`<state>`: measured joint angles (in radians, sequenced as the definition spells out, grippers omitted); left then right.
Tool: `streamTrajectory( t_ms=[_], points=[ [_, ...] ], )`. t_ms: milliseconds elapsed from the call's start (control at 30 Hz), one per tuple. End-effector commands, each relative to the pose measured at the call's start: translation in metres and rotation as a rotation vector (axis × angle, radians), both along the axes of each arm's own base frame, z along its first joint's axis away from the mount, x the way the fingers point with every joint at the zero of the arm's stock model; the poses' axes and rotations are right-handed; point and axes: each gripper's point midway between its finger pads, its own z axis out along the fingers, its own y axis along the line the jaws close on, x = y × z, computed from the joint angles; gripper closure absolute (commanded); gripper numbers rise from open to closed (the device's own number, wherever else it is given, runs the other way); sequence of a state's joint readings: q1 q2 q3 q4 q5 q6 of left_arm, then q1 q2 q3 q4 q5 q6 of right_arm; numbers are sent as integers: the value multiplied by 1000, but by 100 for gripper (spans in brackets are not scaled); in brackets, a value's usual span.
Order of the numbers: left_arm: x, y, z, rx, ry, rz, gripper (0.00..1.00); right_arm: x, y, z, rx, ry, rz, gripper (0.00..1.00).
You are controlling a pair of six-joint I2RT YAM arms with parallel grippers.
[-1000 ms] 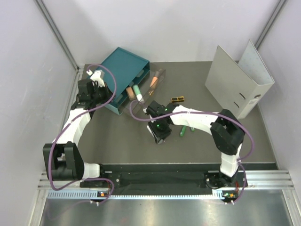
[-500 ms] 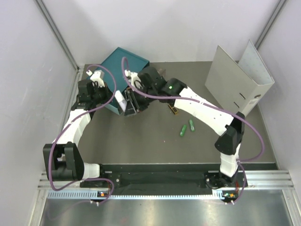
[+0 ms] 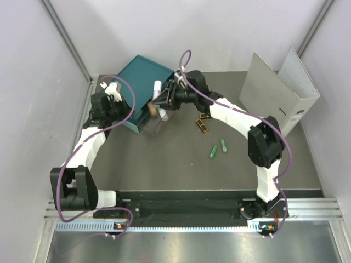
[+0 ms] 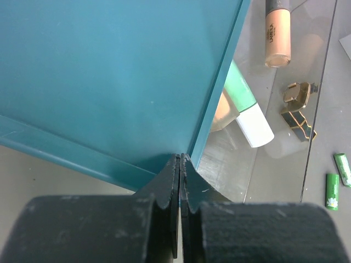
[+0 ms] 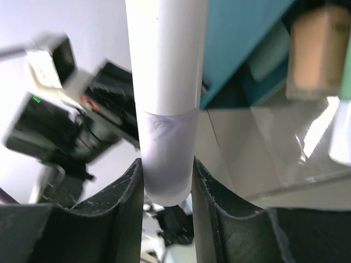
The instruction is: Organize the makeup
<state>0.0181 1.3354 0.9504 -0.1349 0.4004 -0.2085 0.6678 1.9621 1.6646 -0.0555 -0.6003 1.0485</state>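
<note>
My right gripper is shut on a white tube, held upright over the front of the teal drawer box. In the right wrist view the white tube sits between my fingers. A clear drawer is pulled out, with a peach tube and a green-and-white tube in it. My left gripper is shut and empty, with its tips against the box's lower corner. Two black-and-gold cases and two green tubes lie on the table.
A large grey binder stands open at the back right. Grey walls close in on both sides. The left arm's wrist shows behind the white tube in the right wrist view.
My right gripper went from the table's middle to the teal box with the white tube, then moved lower toward the back. The left arm has not moved.
</note>
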Motion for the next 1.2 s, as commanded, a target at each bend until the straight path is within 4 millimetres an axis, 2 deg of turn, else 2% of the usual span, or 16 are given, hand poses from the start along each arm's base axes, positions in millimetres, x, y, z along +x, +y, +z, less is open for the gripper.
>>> streamTrajectory(
  t_ms=[0, 200, 400, 533, 667, 767, 800, 1167],
  points=[
    [-68, -10, -78, -23, 373, -35, 100, 19, 19, 71, 280, -22, -22, 95],
    [-67, -8, -75, -13, 364, -28, 100, 52, 17, 53, 298, 106, -182, 95],
    [-67, -7, -73, -4, 357, -29, 100, 73, 5, 48, 205, 102, -320, 94],
    [-65, -7, -72, 0, 353, -31, 100, 79, -6, 34, 166, 161, -385, 94],
    [-62, -7, -72, 6, 354, -38, 100, 85, -5, 29, 252, 237, -400, 94],
    [-60, -6, -70, 13, 350, -41, 100, 86, -3, 14, 276, 317, -416, 93],
    [-60, -6, -71, 15, 351, -41, 100, 89, -3, 17, 282, 318, -419, 92],
    [-61, -6, -72, 4, 354, -30, 100, 97, 2, -17, 205, 425, -412, 68]
  ],
)
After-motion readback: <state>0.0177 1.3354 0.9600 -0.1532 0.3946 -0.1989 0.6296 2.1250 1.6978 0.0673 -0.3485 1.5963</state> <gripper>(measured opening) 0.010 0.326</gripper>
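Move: The held lavender bottle is bound for the free strip in the open clear drawer, roughly 10 cm ahead of the right hand, 4 cm to its right and 17 cm below. At about that same depth lie the green tube, 6 cm ahead and 1 cm left of the hand, the peach bottle, 6 cm ahead and 5 cm left, and the orange tube, 11 cm ahead and 7 cm right. From the left hand the strip is about 8 cm ahead, 16 cm right and 10 cm below. The lavender bottle, still pinched near its base, is carried forward by the right hand about 9 cm, over the drawer towards the gap between the green and orange tubes, slowing as it goes and sinking some 4 cm, mostly near the end. Meanwhile the wrist swings clockwise and tips the bottle's free end forward and down, roughly 25 degrees each, the fingers keeping their hold. ##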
